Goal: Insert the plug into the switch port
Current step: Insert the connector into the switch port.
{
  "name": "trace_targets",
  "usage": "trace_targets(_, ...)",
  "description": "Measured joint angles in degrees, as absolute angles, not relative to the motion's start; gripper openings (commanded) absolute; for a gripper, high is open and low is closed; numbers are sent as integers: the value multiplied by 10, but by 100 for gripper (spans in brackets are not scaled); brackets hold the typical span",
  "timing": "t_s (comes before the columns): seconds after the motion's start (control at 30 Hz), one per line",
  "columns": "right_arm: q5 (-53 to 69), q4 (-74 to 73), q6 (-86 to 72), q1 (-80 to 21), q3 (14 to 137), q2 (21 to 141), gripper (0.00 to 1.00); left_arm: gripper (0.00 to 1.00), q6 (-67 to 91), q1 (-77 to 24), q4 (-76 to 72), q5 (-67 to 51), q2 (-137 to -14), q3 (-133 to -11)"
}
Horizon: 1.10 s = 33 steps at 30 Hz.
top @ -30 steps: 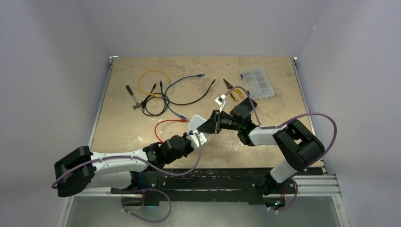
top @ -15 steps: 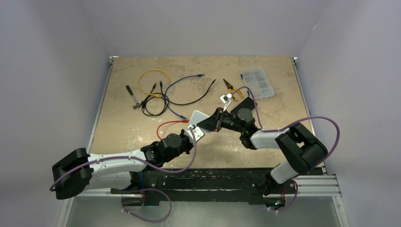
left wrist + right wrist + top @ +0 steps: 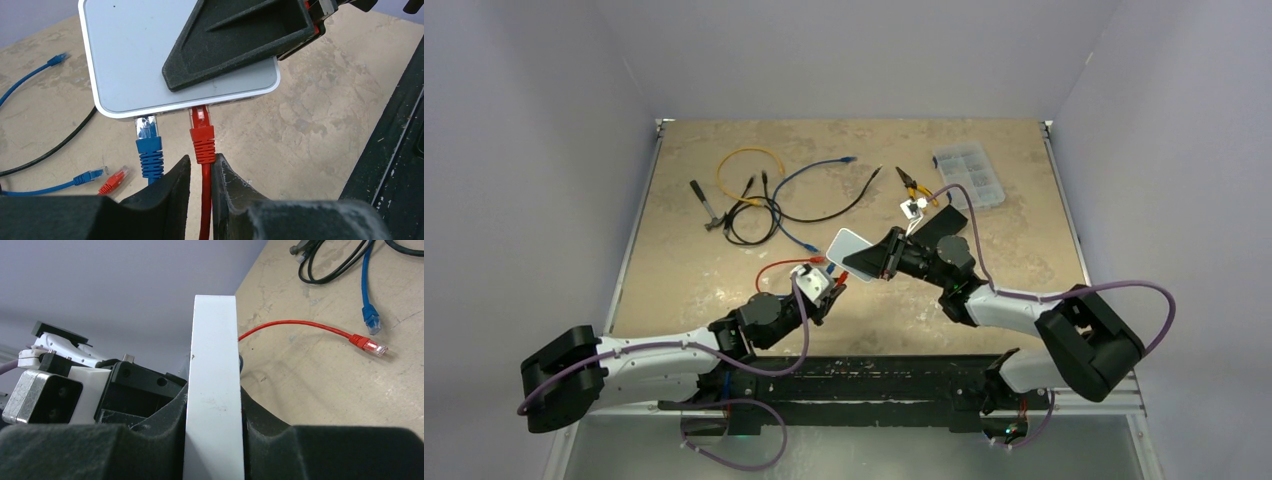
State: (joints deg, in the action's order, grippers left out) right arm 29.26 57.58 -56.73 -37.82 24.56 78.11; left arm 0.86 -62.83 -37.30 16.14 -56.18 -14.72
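Observation:
The white switch (image 3: pixel 150 60) is held up off the table, edge-on in the right wrist view (image 3: pixel 214 340), with my right gripper (image 3: pixel 876 256) shut on its flat faces. A red plug (image 3: pixel 202 135) sits in one port on the switch's lower edge, and a blue plug (image 3: pixel 148 145) sits in the port beside it. My left gripper (image 3: pixel 201 162) is just below the red plug. Its jaws are slightly apart around the red cable (image 3: pixel 205 200), with a gap on the left side. In the top view the left gripper (image 3: pixel 827 284) is close under the switch (image 3: pixel 849 243).
Loose red (image 3: pixel 367 343) and blue (image 3: pixel 371 320) plug ends lie on the table under the switch. Farther back are a yellow cable coil (image 3: pixel 749 160), black cables (image 3: pixel 754 215), a small hammer (image 3: pixel 707 205), pliers (image 3: pixel 914 187) and a clear parts box (image 3: pixel 969 175).
The left gripper's jaws have loosened off the red cable and the arm has moved up. The right arm has lifted the switch higher.

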Motion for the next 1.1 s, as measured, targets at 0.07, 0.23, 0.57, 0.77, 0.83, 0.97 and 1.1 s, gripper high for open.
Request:
trace_targets(0.07,293,569,-567,-378,246,777,0,20,8,-628,-373,159,-561,-147)
trace_targets(0.23,291,552,-566,-378,247,774,0,24,1,-628,-372,149,-561,-147)
trace_targets(0.57,273,484,-552,-378,234,757,0,42,2,-632,-419,145,-542,-147)
trace_targets(0.77,249,453,-551,-373,212,717,0,51,4,-632,-430,155,-529,-147)
trace_targets(0.83,244,453,-551,-369,211,707,0,53,6,-634,-427,154,-529,-146)
trace_targets(0.97,233,455,-551,-364,201,688,0,57,11,-643,-423,147,-529,-143)
trace_targets(1.1,223,458,-551,-363,187,675,0,56,15,-658,-425,139,-529,-132)
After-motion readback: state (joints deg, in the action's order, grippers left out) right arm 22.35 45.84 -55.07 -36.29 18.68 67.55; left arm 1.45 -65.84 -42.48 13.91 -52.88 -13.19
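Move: Just beyond the left fingertips, about 2 cm ahead and 2 cm right, the red plug already sits in the switch's port. The switch's middle is some 6 cm ahead and 4 cm right, the blue plug about 4 cm ahead and 1 cm left, and the loose red plug about 5 cm ahead, 3 cm left and well below. From the right hand, which holds the switch, the seated red plug lies some 3 cm back and 3 cm left. Opening its fingers from around the red cable, the left hand lets it go, rises about 4 cm and then draws back some 2 cm from the plug, tilting slightly. The right hand keeps its pinch on the switch and carries it about 3.5 cm to the right and a few centimetres down, turning it a little clockwise, away from the left gripper. ##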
